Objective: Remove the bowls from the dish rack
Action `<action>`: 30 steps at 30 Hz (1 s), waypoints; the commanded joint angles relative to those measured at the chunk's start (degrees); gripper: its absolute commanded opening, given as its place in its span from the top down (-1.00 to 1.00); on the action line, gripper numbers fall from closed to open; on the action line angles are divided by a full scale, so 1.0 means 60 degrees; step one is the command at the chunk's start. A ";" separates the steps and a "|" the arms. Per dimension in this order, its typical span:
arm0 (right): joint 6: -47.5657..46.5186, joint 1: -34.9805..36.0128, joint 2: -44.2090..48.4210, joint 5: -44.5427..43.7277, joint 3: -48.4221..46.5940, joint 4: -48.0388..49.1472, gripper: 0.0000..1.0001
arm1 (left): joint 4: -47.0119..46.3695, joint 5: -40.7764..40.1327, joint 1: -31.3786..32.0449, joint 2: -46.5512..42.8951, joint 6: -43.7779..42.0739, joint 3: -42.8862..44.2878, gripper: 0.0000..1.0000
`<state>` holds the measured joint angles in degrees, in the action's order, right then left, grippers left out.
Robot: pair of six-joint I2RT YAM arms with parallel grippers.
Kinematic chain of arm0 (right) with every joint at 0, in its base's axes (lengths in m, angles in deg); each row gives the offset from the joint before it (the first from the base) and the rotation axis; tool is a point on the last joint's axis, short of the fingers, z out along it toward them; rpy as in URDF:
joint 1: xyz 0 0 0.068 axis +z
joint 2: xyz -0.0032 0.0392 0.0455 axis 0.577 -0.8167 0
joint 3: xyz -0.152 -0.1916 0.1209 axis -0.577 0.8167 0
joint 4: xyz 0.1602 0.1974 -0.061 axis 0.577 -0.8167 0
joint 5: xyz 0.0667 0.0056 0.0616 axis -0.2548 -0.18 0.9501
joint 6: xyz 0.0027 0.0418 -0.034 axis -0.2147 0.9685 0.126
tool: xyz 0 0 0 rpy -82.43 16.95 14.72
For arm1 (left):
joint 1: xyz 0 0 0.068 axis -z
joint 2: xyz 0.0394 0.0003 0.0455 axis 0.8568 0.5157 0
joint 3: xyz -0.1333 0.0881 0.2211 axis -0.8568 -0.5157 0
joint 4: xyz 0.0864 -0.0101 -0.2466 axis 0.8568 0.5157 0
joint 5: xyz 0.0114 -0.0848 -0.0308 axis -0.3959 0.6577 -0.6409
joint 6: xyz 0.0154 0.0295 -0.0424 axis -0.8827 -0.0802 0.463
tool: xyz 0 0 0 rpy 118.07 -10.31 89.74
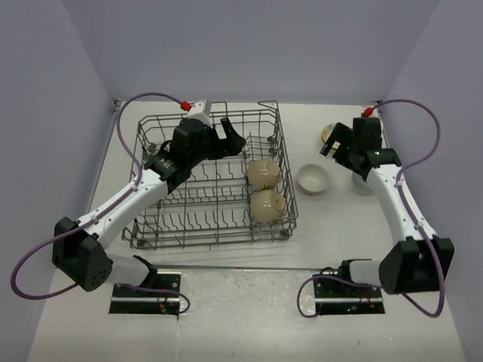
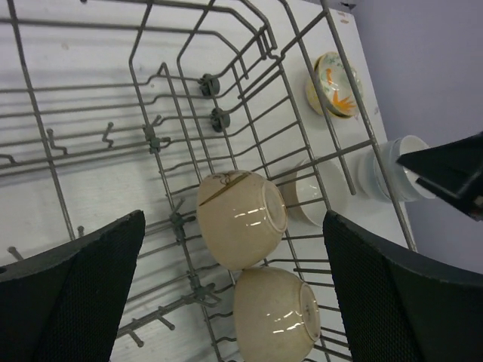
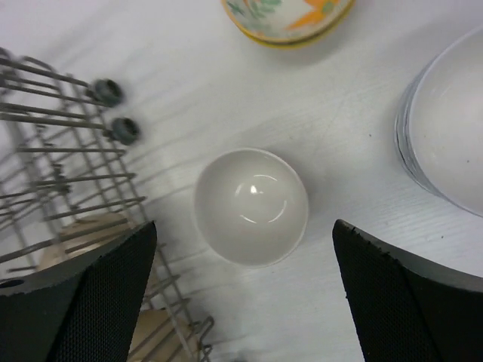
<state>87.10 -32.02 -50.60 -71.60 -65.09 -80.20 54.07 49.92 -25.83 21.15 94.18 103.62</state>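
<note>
The grey wire dish rack (image 1: 202, 240) holds two beige bowls on their sides along its right edge, one (image 1: 263, 173) behind the other (image 1: 268, 207). My left gripper (image 1: 235, 141) hovers open above the rack; the left wrist view shows both bowls (image 2: 241, 219) (image 2: 275, 313) below its spread fingers (image 2: 83, 294). Right of the rack a beige bowl with a white inside (image 1: 312, 179) stands upright on the table. My right gripper (image 3: 245, 234) hangs open above it, touching nothing. A yellow painted bowl (image 3: 287, 19) and a stack of pale bowls (image 3: 445, 143) stand further right.
The rack's right wall and tines (image 3: 68, 151) stand close beside the upright bowl. The right arm (image 1: 396, 188) covers most of the pale stack in the top view. Grey walls enclose the table on three sides.
</note>
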 commanded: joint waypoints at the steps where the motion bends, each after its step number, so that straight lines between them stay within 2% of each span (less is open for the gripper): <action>1: -0.0011 0.0106 0.1315 0.0094 -0.1127 -0.0558 -0.98 | -0.1750 0.0453 -0.0013 0.0147 0.2205 -0.0793 -1.00; 6: -0.0318 0.0151 0.2778 0.0535 -0.1874 -0.0896 -0.98 | -0.1841 0.1360 -0.0013 0.1259 0.2706 -0.0474 -1.00; 12: -0.0553 0.0137 0.3806 0.0740 -0.2007 -0.0955 -0.98 | -0.1767 0.0761 0.0192 0.1553 0.3513 -0.1190 -1.00; 30: -0.1007 0.0137 0.4349 0.0652 -0.2256 -0.1189 -0.98 | -0.1796 0.0277 0.0851 0.3106 0.3469 -0.0619 -1.00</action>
<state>82.69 -31.38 -25.49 -67.58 -76.63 -86.89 45.00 54.05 -20.72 39.44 114.91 97.31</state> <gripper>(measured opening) 0.987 0.997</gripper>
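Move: The farther of the two brown bowls at the rack's right side lies about 20 cm below my open left hand, 10 cm to its right and almost level fore and aft. The nearer brown bowl is some 11 cm closer to me than that one; the white bowl on the table is about 16 cm to its right. From my right hand, the farther brown bowl is roughly 20 cm left, 10 cm lower, and the white bowl 5 cm left, 14 cm lower, both about level fore and aft. I bring my left hand down about 15 cm and some 7 cm to the right, tipping the open fingers steeper by roughly 25 degrees, until they straddle the way in to the farther brown bowl. Meanwhile my empty right hand rises quickly away from the white bowl, then draws back a little, tilting up, and hovers there with its fingers open. ##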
